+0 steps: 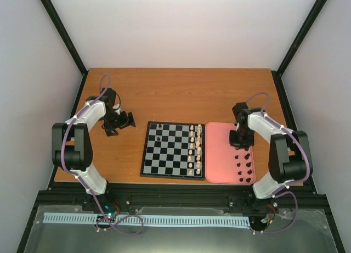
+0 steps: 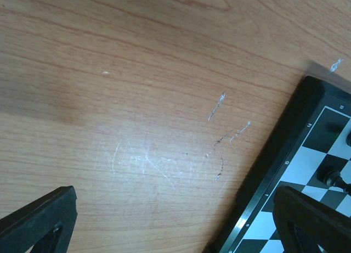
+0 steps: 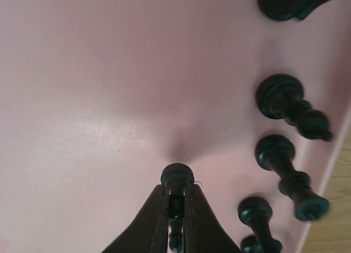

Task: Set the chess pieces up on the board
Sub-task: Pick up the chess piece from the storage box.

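My right gripper (image 3: pixel 176 190) is shut on a small black chess piece (image 3: pixel 177 176), whose round base sticks out past the fingertips, just above the pink tray (image 3: pixel 82 99). Several more black chess pieces (image 3: pixel 274 151) stand upright along the tray's right part (image 1: pixel 244 165). The board (image 1: pixel 143 154) lies mid-table, with two black pieces (image 1: pixel 158 131) near its far left corner. My left gripper (image 1: pixel 120 125) hangs open over bare wood to the left of the board, nothing between its fingers (image 2: pixel 38 220). The board's corner (image 2: pixel 285 154) shows at the right of the left wrist view.
Cream-white pieces (image 1: pixel 194 149) stand in two columns along the board's right side. The pink tray (image 1: pixel 219 154) lies right against the board's right edge. Black frame posts rise at the table's far corners.
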Motion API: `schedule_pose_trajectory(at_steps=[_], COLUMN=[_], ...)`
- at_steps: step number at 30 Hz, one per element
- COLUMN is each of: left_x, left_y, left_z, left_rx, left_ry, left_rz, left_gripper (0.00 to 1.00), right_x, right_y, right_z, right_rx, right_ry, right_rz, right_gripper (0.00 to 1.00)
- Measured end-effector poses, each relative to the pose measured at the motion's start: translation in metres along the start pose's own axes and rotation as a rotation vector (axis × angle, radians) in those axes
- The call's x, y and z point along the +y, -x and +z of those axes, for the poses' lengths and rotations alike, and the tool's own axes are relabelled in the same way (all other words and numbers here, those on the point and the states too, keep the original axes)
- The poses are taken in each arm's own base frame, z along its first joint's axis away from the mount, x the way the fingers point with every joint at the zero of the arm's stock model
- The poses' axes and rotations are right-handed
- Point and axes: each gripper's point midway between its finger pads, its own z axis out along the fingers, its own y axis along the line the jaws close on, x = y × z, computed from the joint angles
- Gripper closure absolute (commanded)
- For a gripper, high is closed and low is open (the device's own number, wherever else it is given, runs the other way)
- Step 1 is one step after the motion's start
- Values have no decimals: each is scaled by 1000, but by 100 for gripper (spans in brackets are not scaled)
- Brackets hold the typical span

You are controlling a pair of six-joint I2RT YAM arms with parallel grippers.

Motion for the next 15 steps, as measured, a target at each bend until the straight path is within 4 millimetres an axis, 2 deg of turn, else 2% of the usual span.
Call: schedule_pose_trajectory(at_steps=[4, 7, 11, 13, 15], left_x=[0, 0, 0, 0, 1], left_y=[0, 0, 0, 0, 0], left_z=[0, 0, 0, 0, 0], left_rx=[0, 0, 0, -1, -1], left_ry=[0, 0, 1, 3, 3], left_rz=[0, 0, 0, 0, 0], left_gripper=[0, 0, 0, 0, 0], right_x=[12, 47, 127, 173, 213], right_y=[13, 30, 36, 31, 22], right_z=[-30, -64, -110, -118, -112], right_rx=[-62, -153, -254, -267, -244], right_ry=[-5, 14, 75, 105, 125], right_rz=[-37, -125, -305, -404, -493], right_gripper=[97, 97, 97, 97, 97])
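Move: The right fingers already hold a black chess piece; the squares it seems bound for, beside the two black pieces standing on the board, are about 34 cm to the left and 7 cm ahead. The white pieces centre about 18 cm left, level with the hand. In the storage box one black piece stands 4 cm back and another 4 cm to the right. From the left hand those squares lie some 17 cm right and 2 cm back. Keeping its closed grip on the black chess piece, the right hand lifts off the storage box, at first mostly up and somewhat forward, then sweeps fast to the left, some 21 cm in all with about 11 cm of rise, levelling off over the white-piece side of the board. On the way the wrist turns counter-clockwise by nearly 30 degrees and the fingertips swing forward by about 15, so the piece travels tilted towards the two black pieces already set up. ##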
